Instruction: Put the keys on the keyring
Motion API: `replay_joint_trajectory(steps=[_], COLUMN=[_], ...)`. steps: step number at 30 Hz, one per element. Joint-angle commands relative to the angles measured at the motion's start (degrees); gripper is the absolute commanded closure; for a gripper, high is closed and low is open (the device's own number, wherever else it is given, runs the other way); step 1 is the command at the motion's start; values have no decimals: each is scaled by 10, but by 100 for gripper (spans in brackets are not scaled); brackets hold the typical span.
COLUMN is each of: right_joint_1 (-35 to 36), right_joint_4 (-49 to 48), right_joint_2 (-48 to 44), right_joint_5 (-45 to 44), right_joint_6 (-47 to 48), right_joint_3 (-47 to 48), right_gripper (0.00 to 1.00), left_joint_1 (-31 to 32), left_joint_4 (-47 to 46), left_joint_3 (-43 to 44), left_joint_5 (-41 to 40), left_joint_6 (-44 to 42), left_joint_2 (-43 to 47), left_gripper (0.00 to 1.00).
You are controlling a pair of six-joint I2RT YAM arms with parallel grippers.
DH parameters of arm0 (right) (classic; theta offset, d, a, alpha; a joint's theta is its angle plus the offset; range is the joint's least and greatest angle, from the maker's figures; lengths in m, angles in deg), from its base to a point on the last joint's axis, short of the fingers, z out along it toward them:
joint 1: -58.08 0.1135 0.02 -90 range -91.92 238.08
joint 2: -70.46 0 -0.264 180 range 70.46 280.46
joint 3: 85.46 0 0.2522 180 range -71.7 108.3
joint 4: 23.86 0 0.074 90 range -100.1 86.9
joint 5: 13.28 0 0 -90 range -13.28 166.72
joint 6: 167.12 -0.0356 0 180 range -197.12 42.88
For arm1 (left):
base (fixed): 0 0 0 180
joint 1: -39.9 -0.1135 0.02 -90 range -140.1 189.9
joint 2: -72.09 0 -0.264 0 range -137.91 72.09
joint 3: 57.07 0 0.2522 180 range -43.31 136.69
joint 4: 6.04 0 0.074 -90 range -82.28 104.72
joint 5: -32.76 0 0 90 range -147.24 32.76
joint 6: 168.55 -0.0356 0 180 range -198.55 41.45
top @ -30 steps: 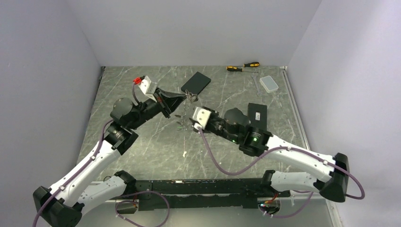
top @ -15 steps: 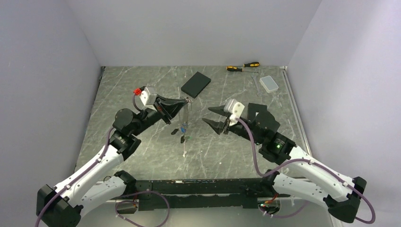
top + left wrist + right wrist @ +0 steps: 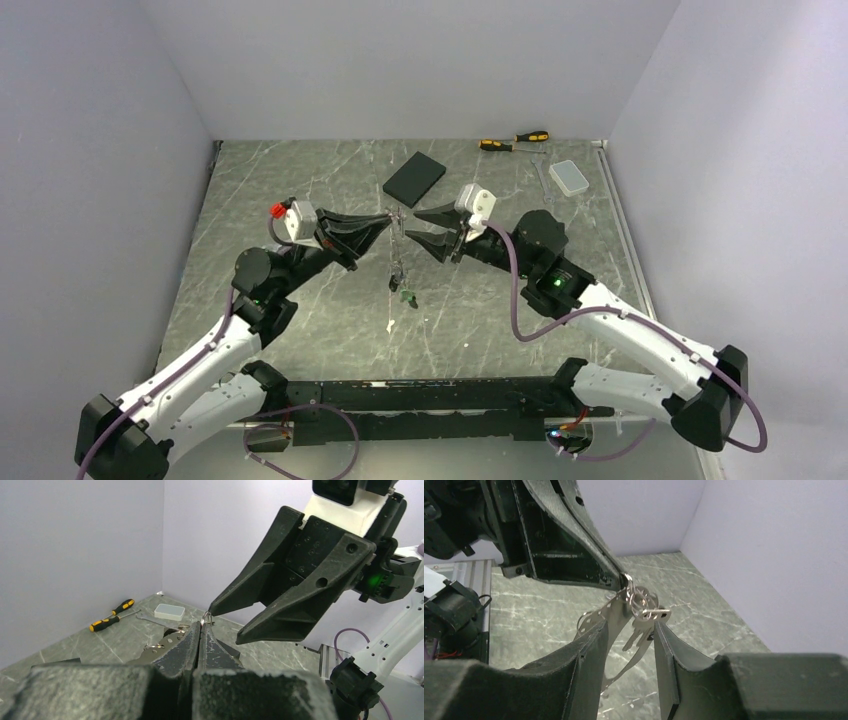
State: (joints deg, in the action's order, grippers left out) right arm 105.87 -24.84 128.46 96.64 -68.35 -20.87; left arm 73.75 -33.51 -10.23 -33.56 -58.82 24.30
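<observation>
My left gripper is shut on the keyring and holds it above the table. Only a small arc of wire shows past its fingertips. Below it hangs a silver perforated band, and the keys dangle with dark and green heads. In the right wrist view two silver keys hang from small rings. My right gripper is open and faces the left one, its fingertips just short of the keys.
A flat black box lies behind the grippers. Two yellow-and-black screwdrivers, a wrench and a small white case sit at the back right. A small pale scrap lies on the marble table.
My right gripper backed off to the right, then rose and came in again towards the hanging keys. My left gripper shifted slightly to the front and lower with the keyring, and the keys swung along.
</observation>
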Motion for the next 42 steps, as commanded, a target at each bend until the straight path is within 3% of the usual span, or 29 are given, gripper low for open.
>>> replay_joint_trajectory(steps=[1, 15, 21, 26, 32, 34, 39, 42], right_joint_1=[-4, -19, -28, -32, -34, -34, -34, -34], right_joint_4=[-68, -103, -114, -116, -123, -119, -114, -105], right_joint_2=[11, 53, 63, 70, 68, 68, 62, 62], right_joint_5=[40, 79, 99, 118, 146, 148, 137, 129], right_joint_6=[-11, -26, -33, -36, -32, -27, -15, -6], right_joint_3=[40, 50, 54, 57, 51, 49, 40, 38], right_gripper=[59, 66, 78, 100, 100, 100, 100, 100], left_joint_1=[1, 0, 0, -1, 0, -1, 0, 0], left_joint_4=[-83, -129, -151, -154, -125, -108, -48, -3], left_joint_3=[-5, -14, -21, -24, -19, -20, -12, -1], left_joint_5=[10, 20, 20, 14, 17, 5, 10, 22], left_joint_6=[16, 25, 31, 24, 6, 0, -27, -50], left_joint_2=[8, -13, -20, -20, -16, -9, 6, 14], left_gripper=[100, 100, 100, 100, 100, 94, 66, 58])
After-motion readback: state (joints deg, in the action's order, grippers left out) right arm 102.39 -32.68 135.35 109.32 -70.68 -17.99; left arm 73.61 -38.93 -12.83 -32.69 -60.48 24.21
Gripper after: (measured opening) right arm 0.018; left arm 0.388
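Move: The keyring stands out about 1 cm to the right of my left hand's shut fingertips and roughly 1 cm above them. From my open right hand it lies some 3 cm to the left, 1 cm ahead and 1 cm higher. The handcuffs hang around 9 cm below my left hand and 1 cm to its right, level with it fore and aft. The lowest keys dangle straight under the cuffs, some 20 cm below that hand. I bring my right hand about 2 cm left and 1 cm up onto the keyring my left hand holds out, turning it some 10 degrees counter-clockwise, and shut its fingers to pinch the wire. My left hand stays nearly in place and, once the right has closed, opens its fingers and lets go. ##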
